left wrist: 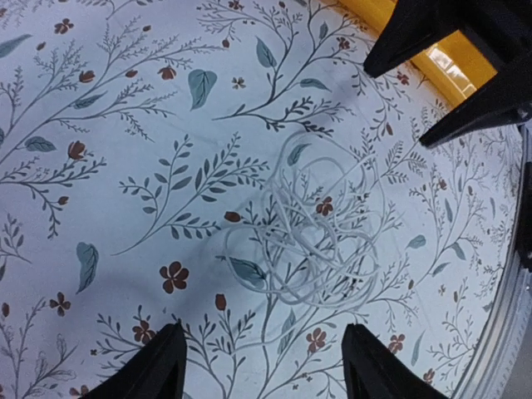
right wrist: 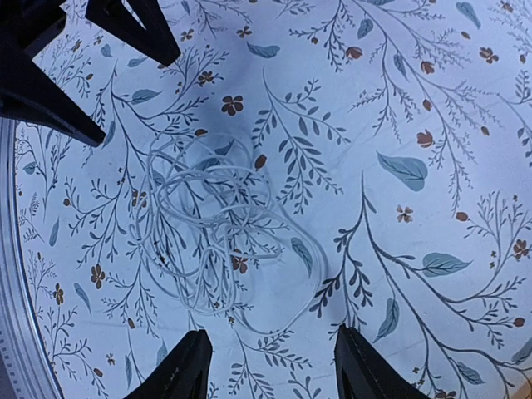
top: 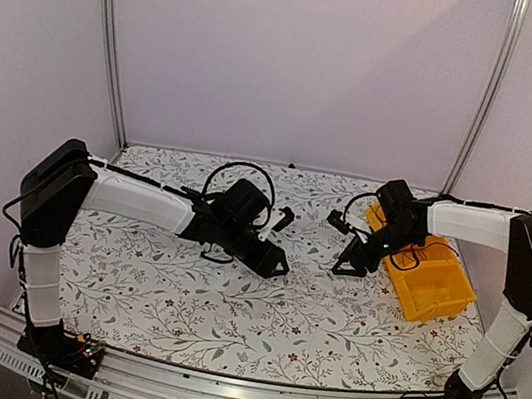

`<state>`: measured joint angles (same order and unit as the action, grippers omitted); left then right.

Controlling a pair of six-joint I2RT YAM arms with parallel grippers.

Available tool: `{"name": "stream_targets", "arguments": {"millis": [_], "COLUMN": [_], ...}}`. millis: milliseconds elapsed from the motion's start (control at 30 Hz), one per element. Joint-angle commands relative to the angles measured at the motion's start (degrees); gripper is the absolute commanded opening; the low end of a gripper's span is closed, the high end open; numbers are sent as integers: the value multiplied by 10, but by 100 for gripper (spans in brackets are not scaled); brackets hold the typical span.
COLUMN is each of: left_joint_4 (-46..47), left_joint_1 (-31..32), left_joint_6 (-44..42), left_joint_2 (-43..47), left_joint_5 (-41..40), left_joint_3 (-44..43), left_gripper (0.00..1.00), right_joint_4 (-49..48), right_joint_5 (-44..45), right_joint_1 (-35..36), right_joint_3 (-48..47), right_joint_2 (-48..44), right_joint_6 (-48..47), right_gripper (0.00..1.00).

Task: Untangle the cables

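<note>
A loose tangle of thin white cables [left wrist: 320,229] lies flat on the floral tablecloth, seen in both wrist views [right wrist: 204,224]. My left gripper [left wrist: 263,328] hovers over the near edge of the tangle, open, with nothing between its fingers. My right gripper [right wrist: 271,331] faces it from the other side, also open and empty, its fingers apart from the cables. Each wrist view shows the other gripper beyond the tangle: the right gripper [left wrist: 395,104] and the left gripper [right wrist: 137,100]. From above, the left gripper [top: 272,259] and right gripper [top: 349,263] point at each other mid-table; the cables are too faint to make out there.
A yellow bin [top: 434,287] stands at the right, just behind the right gripper, and its rim [left wrist: 453,66] shows in the left wrist view. The table's metal edge [right wrist: 12,291] runs along the front, well away from the tangle.
</note>
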<state>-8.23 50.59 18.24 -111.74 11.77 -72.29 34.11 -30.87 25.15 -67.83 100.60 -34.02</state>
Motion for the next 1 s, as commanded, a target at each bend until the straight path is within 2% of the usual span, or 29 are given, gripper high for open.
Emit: {"name": "stream_targets", "arguments": {"millis": [0, 133, 200, 300, 467, 600, 767, 967], "left_joint_4": [78, 236, 261, 266, 268, 296, 341, 333], "left_joint_1": [0, 1, 1, 5, 10, 23, 39, 42], "left_joint_6": [65, 129, 144, 143, 131, 116, 97, 101], "left_joint_2": [12, 40, 39, 30, 14, 8, -26, -80], "left_joint_5": [9, 22, 22, 12, 6, -15, -30, -53], "left_joint_3": [47, 131, 143, 141, 124, 114, 83, 30], "left_gripper": [69, 67, 66, 65, 64, 66, 67, 64], "right_joint_4": [-13, -10, -12, -17, -20, -25, -22, -22], "right_joint_5": [-39, -44, -46, -42, -36, -32, -48, -72], "right_joint_1": [14, 30, 36, 42, 48, 48, 48, 48], "right_joint_3": [-20, -32, -37, -43, -45, -39, -38, -33], "right_joint_2": [27, 67, 84, 100, 102, 85, 64, 43], "right_joint_6": [31, 39, 40, 45, 52, 56, 55, 65], "right_gripper": [56, 57, 56, 49, 14, 2, 0, 0]}}
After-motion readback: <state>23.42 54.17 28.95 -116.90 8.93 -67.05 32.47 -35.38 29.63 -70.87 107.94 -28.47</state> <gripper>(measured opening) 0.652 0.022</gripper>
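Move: Between the two hands lies the pale cable tangle, its middle some 8 cm to the right hand's left, about 2 cm back and roughly 5 cm below it. The orange bin is the tangle's neighbour, about 20 cm to the right hand's right and 7 cm farther out. From the left hand the tangle lies about 7 cm to the right, 1 cm ahead and 4 cm down. Sinking about 4 cm and sliding nearly as far left, slightly back, the right hand reaches the tangle's near side, shuts its open fingers on a strand and lifts it some 2 cm. The left, fingers staying open, first dips down and back-left, then swings about 7 cm right and 5 cm up towards the right fingertips, tipping its fingers some 20 degrees nearer level. ##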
